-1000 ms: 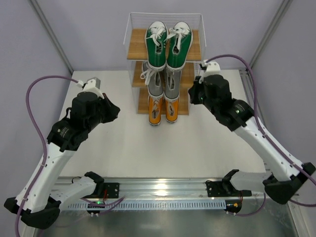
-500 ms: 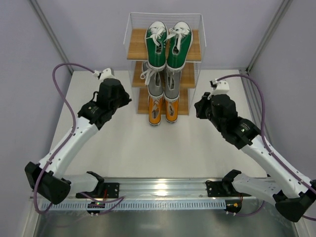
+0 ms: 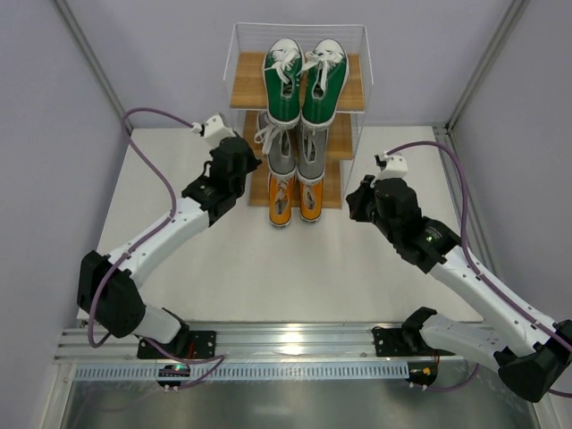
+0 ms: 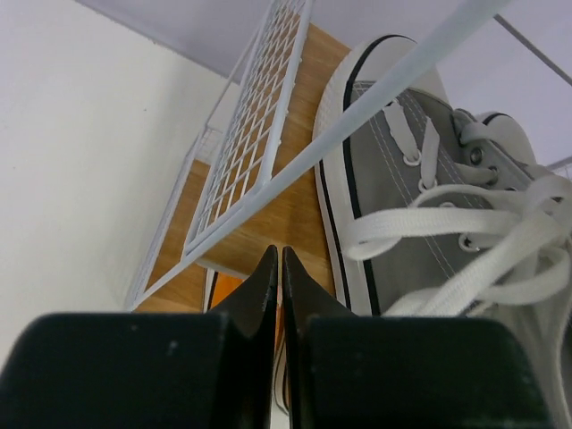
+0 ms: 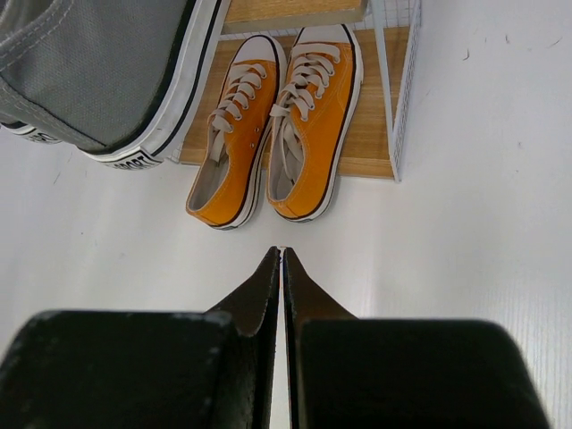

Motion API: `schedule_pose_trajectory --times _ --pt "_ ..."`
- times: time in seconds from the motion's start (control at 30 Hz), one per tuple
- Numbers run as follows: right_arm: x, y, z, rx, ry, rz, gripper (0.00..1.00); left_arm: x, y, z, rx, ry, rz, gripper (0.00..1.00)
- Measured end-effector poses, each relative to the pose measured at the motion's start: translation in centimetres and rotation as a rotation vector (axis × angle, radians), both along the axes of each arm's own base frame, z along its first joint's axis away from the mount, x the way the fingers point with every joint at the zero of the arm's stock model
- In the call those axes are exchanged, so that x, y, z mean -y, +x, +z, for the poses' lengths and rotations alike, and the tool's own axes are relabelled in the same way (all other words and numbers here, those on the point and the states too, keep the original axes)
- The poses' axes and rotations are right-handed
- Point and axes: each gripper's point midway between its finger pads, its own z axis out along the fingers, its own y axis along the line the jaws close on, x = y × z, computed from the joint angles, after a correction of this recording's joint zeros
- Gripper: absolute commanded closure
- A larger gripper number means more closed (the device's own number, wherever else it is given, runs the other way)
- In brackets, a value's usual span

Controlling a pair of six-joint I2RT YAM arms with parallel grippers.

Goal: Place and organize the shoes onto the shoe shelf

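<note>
The shoe shelf (image 3: 350, 89) stands at the back centre. Green shoes (image 3: 304, 85) sit on its top board, grey shoes (image 3: 295, 159) on the middle one and orange shoes (image 3: 295, 198) on the bottom one, their heels over the front edge. My left gripper (image 3: 254, 164) is shut and empty at the shelf's left side. In the left wrist view its tips (image 4: 279, 250) point at the middle board (image 4: 295, 210) beside the left grey shoe (image 4: 402, 179). My right gripper (image 3: 351, 198), shut and empty, hangs right of the shelf. Its tips (image 5: 281, 251) sit short of the orange shoes (image 5: 277, 125).
The shelf's white wire side (image 4: 255, 152) crosses close in front of the left fingers. White tabletop (image 3: 268, 268) spreads before the shelf. A metal rail (image 3: 295, 344) with the arm bases runs along the near edge. Purple cables (image 3: 152, 116) loop off both arms.
My left arm swung from the table's left side up and right to the shelf's left side. The right arm drew back slightly toward me. Both grippers stayed shut; the shoes did not move.
</note>
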Motion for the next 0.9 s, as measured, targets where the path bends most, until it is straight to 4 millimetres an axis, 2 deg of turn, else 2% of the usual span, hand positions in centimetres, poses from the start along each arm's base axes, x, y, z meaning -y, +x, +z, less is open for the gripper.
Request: schedule_pose_trajectory --times 0.17,0.33,0.6,0.9 --pt "0.0 0.0 0.0 0.001 0.001 0.002 0.96 1.1 2.4 -1.6 0.008 0.021 0.056 1.0" --pt "0.0 0.0 0.0 -0.001 -0.004 0.004 0.96 2.0 4.0 -1.5 0.049 0.017 0.089 1.0" --pt "0.1 -0.1 -0.1 0.002 -0.02 0.01 0.96 2.2 5.0 -1.5 0.08 0.039 0.115 1.0" --pt "0.2 -0.1 -0.2 0.001 -0.032 0.013 0.96 3.7 6.2 -1.3 0.103 -0.008 0.002 0.99"
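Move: The left hand, fingers shut, is at the front of the middle shelf; the left grey shoe's middle is about 5 cm ahead, 6 cm to its right and level with it. The rack's left front upright stands some 4 cm left and 1 cm ahead. The left green shoe is about 17 cm higher, 6 cm ahead, 5 cm right; the left orange shoe about 17 cm lower, 3 cm ahead, 5 cm right. From the right hand, that grey shoe lies roughly 17 cm ahead, 20 cm left and slightly above. Forward and to its right, quick at first and then easing, the left hand slides its shut fingertips about 6 cm farther in over the middle shelf, inside the left upright, with a slight early dip. They come up against the outer side of the left grey shoe. The wrist swings a little counter-clockwise and back, the fingers tipping up some 5 degrees. ##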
